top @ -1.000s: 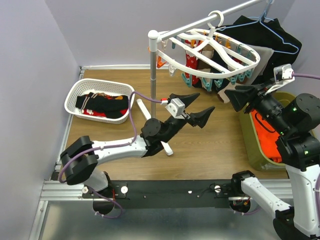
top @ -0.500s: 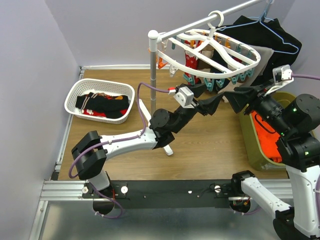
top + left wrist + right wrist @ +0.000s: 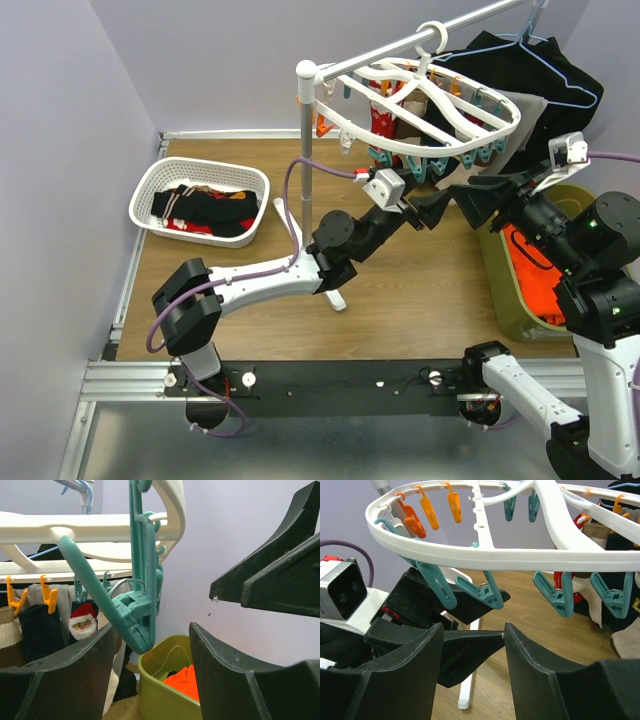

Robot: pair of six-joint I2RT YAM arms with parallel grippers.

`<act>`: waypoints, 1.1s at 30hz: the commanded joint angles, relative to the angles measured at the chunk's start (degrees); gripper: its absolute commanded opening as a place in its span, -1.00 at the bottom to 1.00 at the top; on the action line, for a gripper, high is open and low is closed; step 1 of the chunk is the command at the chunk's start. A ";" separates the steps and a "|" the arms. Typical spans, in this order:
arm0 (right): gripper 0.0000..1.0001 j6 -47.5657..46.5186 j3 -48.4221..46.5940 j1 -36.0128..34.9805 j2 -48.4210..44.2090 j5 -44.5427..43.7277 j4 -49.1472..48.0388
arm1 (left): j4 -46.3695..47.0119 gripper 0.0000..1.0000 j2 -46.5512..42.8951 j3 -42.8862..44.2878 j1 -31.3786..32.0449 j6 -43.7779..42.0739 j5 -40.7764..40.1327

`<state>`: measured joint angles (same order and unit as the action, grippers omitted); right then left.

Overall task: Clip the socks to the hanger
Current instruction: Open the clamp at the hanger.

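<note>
The white oval hanger [image 3: 440, 140] hangs from the rack bar, with teal and orange clips under its rim. Some socks [image 3: 383, 120] are clipped to it, among them a Santa sock [image 3: 83, 622]. More socks [image 3: 205, 210] lie in the white basket. My left gripper [image 3: 435, 196] is raised under the hanger's near rim. It is open [image 3: 152, 630], and the lower end of a teal clip [image 3: 142, 605] dangles between its fingers without being squeezed. My right gripper [image 3: 478, 200] faces it from the right, open [image 3: 472, 627] and holding nothing, just below the rim [image 3: 520, 557].
The white lattice basket [image 3: 160, 180] sits at the back left. The rack's grey pole [image 3: 305, 150] stands mid-table on white feet. A green bin [image 3: 505, 290] with orange cloth [image 3: 192, 676] is at the right. A black garment [image 3: 545, 70] hangs on a blue wire hanger behind.
My left arm has risen and reached to the right, up under the hanger's clips, and its jaws have narrowed somewhat. The right arm has barely moved.
</note>
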<state>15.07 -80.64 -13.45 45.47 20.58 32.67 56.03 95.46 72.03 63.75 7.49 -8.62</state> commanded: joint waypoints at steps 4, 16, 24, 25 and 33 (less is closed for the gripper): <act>0.20 1.19 -1.36 -0.26 0.23 1.75 -0.24 | 1.18 0.24 2.01 3.56 -0.55 -1.77 -2.36; 0.21 2.07 -1.80 -0.17 1.19 2.62 -0.41 | 3.21 -0.03 2.27 3.64 -1.26 -3.00 -1.40; 0.22 1.89 -2.06 -0.26 2.16 2.63 -0.94 | 3.03 -0.50 1.92 3.64 -1.34 -3.80 0.09; 0.22 1.63 -2.32 -0.26 2.60 2.45 -0.94 | 2.51 -0.53 1.84 3.73 -1.26 -3.88 0.36; 0.27 1.01 -4.17 -0.26 4.97 1.92 -2.34 | -4.08 -0.84 0.08 4.78 -1.17 -2.30 0.71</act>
<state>16.47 -82.94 -13.45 49.41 22.15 32.34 56.05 97.19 74.41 62.59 4.75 -8.51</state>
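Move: The teal clip hanging from the hanger's near rim is about 2 cm ahead of the left hand, with its middle some 4 cm higher. Its lower end hangs between that hand's open fingertips. The next teal clip to the right is roughly 6 cm right of the left hand, 3 cm ahead and as high. From the right hand, the first clip is about 5 cm ahead, 6 cm left and 3 cm up. The teal clip's lower end is taken between the left fingers: the left hand eases forward about 1.5 cm under the rim, turns barely counter-clockwise, and closes well over halfway from its opening, stopping short of shut as it pinches. The right hand, its fingers kept open, creeps forward and slightly left towards the same clip, under 2 cm in all. ##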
